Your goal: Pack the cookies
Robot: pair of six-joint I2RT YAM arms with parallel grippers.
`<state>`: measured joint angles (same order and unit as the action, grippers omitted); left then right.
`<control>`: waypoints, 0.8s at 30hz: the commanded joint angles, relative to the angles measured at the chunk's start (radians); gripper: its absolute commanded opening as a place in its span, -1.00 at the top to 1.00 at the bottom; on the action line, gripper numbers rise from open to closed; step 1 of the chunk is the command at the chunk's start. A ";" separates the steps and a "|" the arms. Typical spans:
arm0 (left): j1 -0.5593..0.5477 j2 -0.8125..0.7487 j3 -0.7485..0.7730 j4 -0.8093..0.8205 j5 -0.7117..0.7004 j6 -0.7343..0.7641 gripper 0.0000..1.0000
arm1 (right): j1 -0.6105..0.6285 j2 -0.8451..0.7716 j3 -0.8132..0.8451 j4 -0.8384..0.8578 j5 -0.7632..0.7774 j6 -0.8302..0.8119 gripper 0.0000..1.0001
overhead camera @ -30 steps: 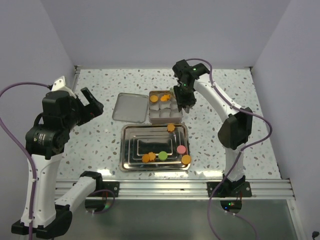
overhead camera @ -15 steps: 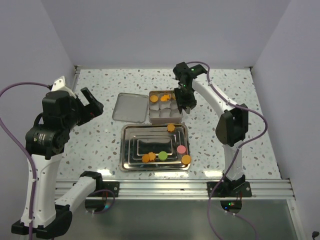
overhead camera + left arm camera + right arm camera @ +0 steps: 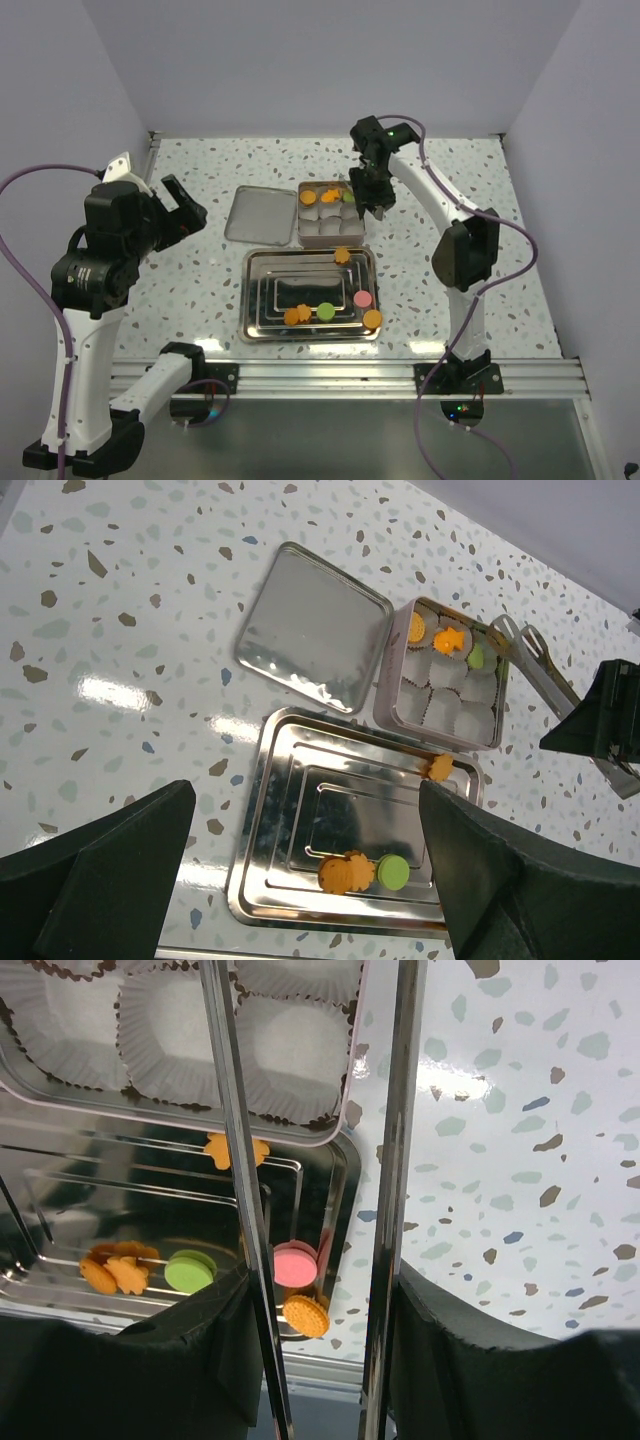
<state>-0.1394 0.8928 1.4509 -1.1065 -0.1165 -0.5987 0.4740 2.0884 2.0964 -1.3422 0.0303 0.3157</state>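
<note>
The cookies are split between two places. In the tin box (image 3: 330, 232), the back row of paper cups holds an orange disc (image 3: 308, 197), an orange flower (image 3: 328, 196) and a green disc (image 3: 347, 197). The steel tray (image 3: 255, 300) carries a flower (image 3: 342, 255), a pink disc (image 3: 363, 298), an orange disc (image 3: 372, 319), a green disc (image 3: 325, 311) and two overlapping orange pieces (image 3: 297, 315). My right gripper (image 3: 372, 197) hangs over the box's back right corner, its long metal blades (image 3: 232, 1160) apart with nothing between them. My left gripper (image 3: 180, 208) is open, high at the left.
The box's lid (image 3: 260, 213) lies flat to the left of the box, behind the tray. The front cups (image 3: 290, 1045) of the box are bare. Speckled tabletop (image 3: 520, 1160) extends to the right of the box and tray.
My right gripper's blades have spread and shifted slightly back and right. A green cookie now shows in the back right cup. The left arm has not moved.
</note>
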 commanded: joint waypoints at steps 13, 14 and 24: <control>0.004 -0.020 -0.044 0.074 0.035 0.016 -1.00 | 0.077 -0.390 -0.334 -0.022 -0.027 0.075 0.06; 0.004 -0.022 -0.049 0.079 0.043 0.016 -1.00 | 0.106 -0.442 -0.363 -0.018 -0.027 0.086 0.06; 0.004 -0.041 -0.104 0.106 0.103 0.008 -1.00 | 0.284 -0.636 -0.717 0.070 -0.066 0.281 0.06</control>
<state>-0.1394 0.8631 1.3586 -1.0550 -0.0540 -0.5987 0.7429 1.4979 1.4502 -1.3296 -0.0078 0.5056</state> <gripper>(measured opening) 0.997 0.475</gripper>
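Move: The pink cookie on the tray lies about 16 cm back and 3 cm left of the right hand and some 14 cm below it; that hand already holds the tongs, their tips by the packing box, whose middle is about 6 cm ahead and 11 cm left. Of the tray's other cookies, the flower cookie is about 5 cm back and 8 cm left of the right hand, the round orange one 21 cm back and 1 cm left. From the left hand the pink cookie is some 35 cm right, 2 cm back and 33 cm below. The tongs, kept in the right hand's half-open grip, come away from the box and travel quickly back, about 19 cm, towards the pink cookie on the tray. The right hand rises roughly 4 cm on the way, then sinks about 2 cm, turning only slightly. The empty left hand sinks a couple of centimetres, fingers still wide open. ##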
